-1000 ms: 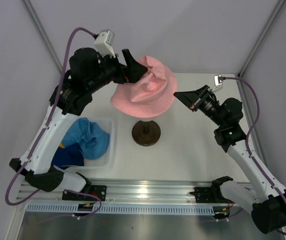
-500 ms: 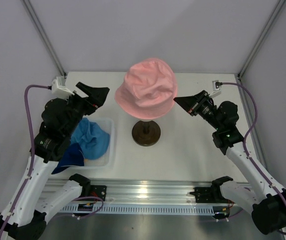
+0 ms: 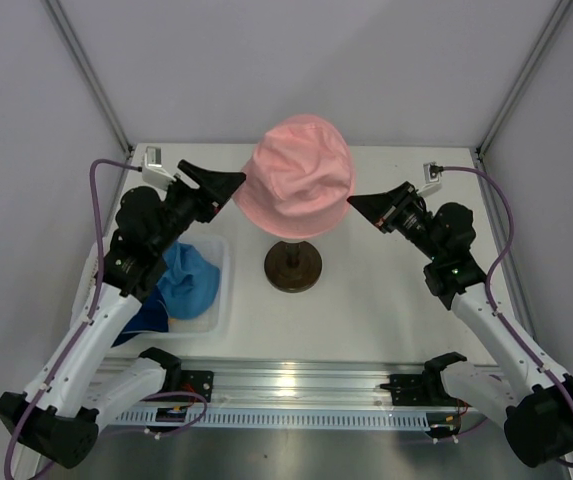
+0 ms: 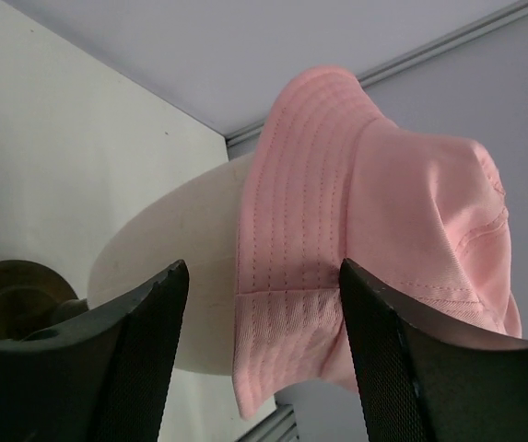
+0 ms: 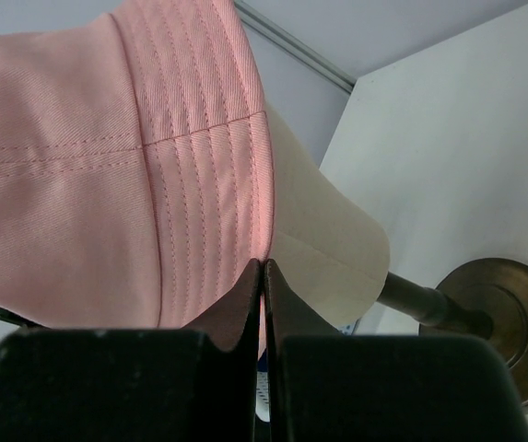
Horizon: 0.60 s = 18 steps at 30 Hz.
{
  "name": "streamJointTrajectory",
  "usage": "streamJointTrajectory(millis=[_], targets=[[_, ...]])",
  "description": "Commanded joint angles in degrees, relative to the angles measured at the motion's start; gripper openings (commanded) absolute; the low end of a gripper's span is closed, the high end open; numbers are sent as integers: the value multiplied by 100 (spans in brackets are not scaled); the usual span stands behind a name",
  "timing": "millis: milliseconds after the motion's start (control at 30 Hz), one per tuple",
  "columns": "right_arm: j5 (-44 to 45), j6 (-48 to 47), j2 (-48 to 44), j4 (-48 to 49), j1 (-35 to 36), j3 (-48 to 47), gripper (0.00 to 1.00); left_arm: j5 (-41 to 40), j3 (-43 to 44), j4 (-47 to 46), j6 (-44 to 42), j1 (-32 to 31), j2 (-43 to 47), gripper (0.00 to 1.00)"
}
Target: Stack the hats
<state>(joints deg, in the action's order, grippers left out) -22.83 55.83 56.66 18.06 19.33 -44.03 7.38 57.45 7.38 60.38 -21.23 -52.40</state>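
Note:
The pink hat (image 3: 298, 175) sits over the beige head form (image 4: 167, 262), its crown creased. My left gripper (image 3: 231, 185) is open at the hat's left side. In the left wrist view the pink brim (image 4: 291, 318) hangs between its fingers (image 4: 144, 354) without touching either. My right gripper (image 3: 356, 204) is shut at the right side of the hat. In the right wrist view the brim's edge (image 5: 254, 184) runs straight into the seam of the shut jaws. A light blue hat (image 3: 188, 280) and a dark navy hat (image 3: 151, 316) lie crumpled in the tray.
The clear plastic tray (image 3: 222, 290) stands at the left, partly under my left arm. The form's dark brown round base (image 3: 293, 267) stands at the table's middle, under the hat. Grey enclosure walls with metal posts close in the back and both sides.
My left gripper swung back over the tray, then came forward to the left brim with its jaws narrowing. The hat settled onto the form. The right gripper barely moved.

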Motion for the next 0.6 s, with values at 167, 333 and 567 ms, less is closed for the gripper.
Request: streamJointTrajectory(millis=[167,333,567], targets=[[95,-20,160,197,27,-185,0,563,-199,-1089,518,14,-148,44],[94,-11,222,198,18,-255,0,274,-252,-844,571,14,-34,1],[463,-327,196,-487,0,-615,0,-1562,-489,131,554,-21,291,1]])
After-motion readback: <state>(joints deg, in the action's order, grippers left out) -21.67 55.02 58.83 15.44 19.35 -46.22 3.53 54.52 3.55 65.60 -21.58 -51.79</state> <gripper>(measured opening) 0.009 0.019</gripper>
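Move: The pink hat's middle is about 10 cm to the left hand's right, level fore and aft and some 4 cm above; its near brim edge is already between the open fingers. The stand's base lies about 9 cm right, 2 back and 35 below, the blue hat about 16 left, 5 back and 32 below. From the right hand, shut at the opposite brim, the hat's middle is some 11 cm left, 2 ahead, 5 above. The left fingers ease 1 cm right, shut and pinch the pink hat's brim, then draw 2 cm back left. ##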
